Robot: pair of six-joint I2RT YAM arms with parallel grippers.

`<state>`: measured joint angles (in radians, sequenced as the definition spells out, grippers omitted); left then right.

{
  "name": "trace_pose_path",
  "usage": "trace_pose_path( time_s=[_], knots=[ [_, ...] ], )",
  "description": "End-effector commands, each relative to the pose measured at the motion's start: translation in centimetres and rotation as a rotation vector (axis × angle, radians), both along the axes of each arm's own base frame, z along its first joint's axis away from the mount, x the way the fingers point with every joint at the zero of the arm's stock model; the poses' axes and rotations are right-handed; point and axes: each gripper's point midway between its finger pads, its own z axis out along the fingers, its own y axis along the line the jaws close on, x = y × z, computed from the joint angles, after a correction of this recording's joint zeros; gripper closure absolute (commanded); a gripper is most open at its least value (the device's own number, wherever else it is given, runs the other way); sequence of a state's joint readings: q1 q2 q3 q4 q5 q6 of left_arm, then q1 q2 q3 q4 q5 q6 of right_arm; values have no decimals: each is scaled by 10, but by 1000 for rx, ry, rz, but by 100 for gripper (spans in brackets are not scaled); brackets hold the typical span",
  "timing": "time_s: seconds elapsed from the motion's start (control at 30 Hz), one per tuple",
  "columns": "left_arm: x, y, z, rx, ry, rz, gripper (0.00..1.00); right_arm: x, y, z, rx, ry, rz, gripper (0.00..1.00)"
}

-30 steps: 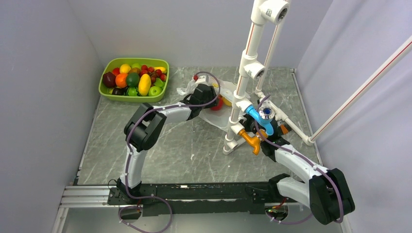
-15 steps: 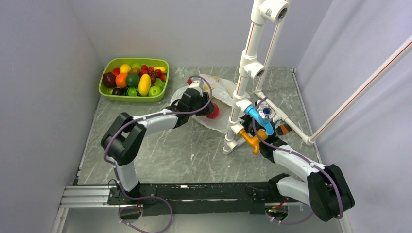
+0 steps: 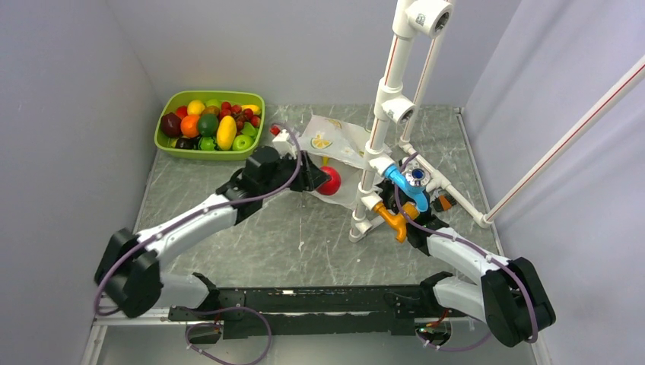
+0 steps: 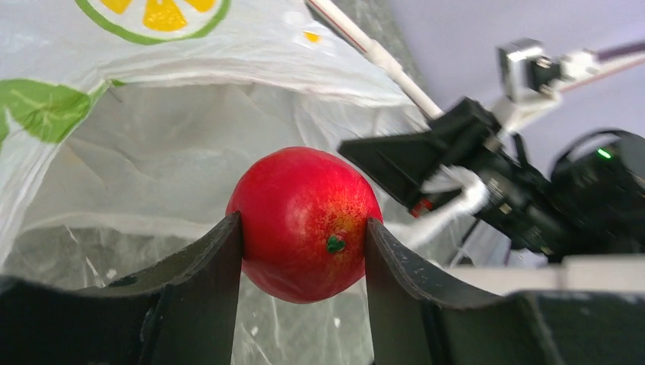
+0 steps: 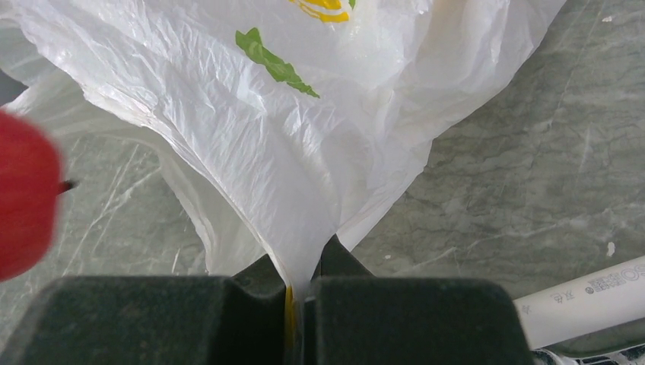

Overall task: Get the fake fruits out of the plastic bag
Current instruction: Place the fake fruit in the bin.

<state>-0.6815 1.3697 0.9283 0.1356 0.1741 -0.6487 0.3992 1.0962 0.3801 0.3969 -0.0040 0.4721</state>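
A bright red apple (image 4: 304, 224) sits pinched between the two black fingers (image 4: 220, 266) of my left gripper (image 4: 304, 237). In the top view the apple (image 3: 330, 181) hangs at the near-left mouth of the plastic bag (image 3: 335, 141), just outside it. The bag is thin and white, printed with lemon slices and green leaves, and lies crumpled on the table. My right gripper (image 5: 304, 266) is shut on a gathered corner of the bag (image 5: 266, 137) and holds it taut. The apple shows as a red blur (image 5: 23, 205) at the left of the right wrist view. No other fake fruit shows in the bag.
A white pipe frame (image 3: 388, 99) with blue and orange fittings stands upright just right of the bag, in front of my right wrist. A lime-green tray (image 3: 169, 144) full of mixed fruits stands at the back left. Grey walls close in both sides.
My left arm has drawn back toward the near left, carrying the red apple out of the bag's mouth. The bag has shifted and spread. The right gripper has kept its hold.
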Motion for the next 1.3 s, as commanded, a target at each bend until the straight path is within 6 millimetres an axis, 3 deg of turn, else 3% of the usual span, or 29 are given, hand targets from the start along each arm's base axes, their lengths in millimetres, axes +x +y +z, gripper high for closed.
trace_pose_path(
  time_s=[0.0, 0.1, 0.2, 0.3, 0.53, 0.7, 0.93, 1.07, 1.17, 1.27],
  knots=[
    [-43, 24, 39, -63, -37, -75, 80, 5, 1, 11, 10, -37, -7, 100],
    [-60, 53, 44, -24, -40, -43, 80, 4, 2, 11, 17, -36, -5, 100],
    [-64, 95, 44, 67, -49, 77, 85, 5, 3, 10, 20, -31, -5, 100],
    [-60, 143, 42, 148, -38, 255, 100, 5, 4, 9, 15, -26, -2, 100],
    [-45, 222, 42, 291, -24, 514, 100, 1, 4, 10, 11, -26, 5, 100],
    [-6, 276, 36, 342, 50, 691, 100, 0, 9, 11, -5, -29, 15, 100],
    [49, 368, 64, 212, -48, 1007, 100, -2, 8, 12, -33, -31, 5, 100],
    [78, 412, 64, 151, -47, 1118, 100, -2, 13, 9, -66, -29, 9, 100],
    [110, 445, 59, 135, -63, 1173, 100, -1, 17, 9, -91, -28, 6, 100],
    [152, 464, 72, 124, -179, 1128, 100, -2, 22, 12, -86, -35, 28, 100]
  ],
)
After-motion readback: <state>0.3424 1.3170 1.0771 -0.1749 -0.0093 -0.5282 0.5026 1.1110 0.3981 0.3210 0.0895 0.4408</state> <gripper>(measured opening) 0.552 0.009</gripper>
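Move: The left hand already grips the red fruit in the air; the green bin it is bound for lies about 27 cm ahead, 38 cm left and 17 cm below. In the bin, a green apple is some 21 cm ahead and 27 cm left of the hand, a dark red fruit 27 cm ahead and 50 cm left. The plastic bag lies about 16 cm ahead and 6 cm right. From the bag-holding right hand, the bin is roughly 26 cm ahead, 50 cm left. Left hand carries the red fruit about 44 cm left towards the bin, backing then advancing, turning 65 degrees counter-clockwise. ##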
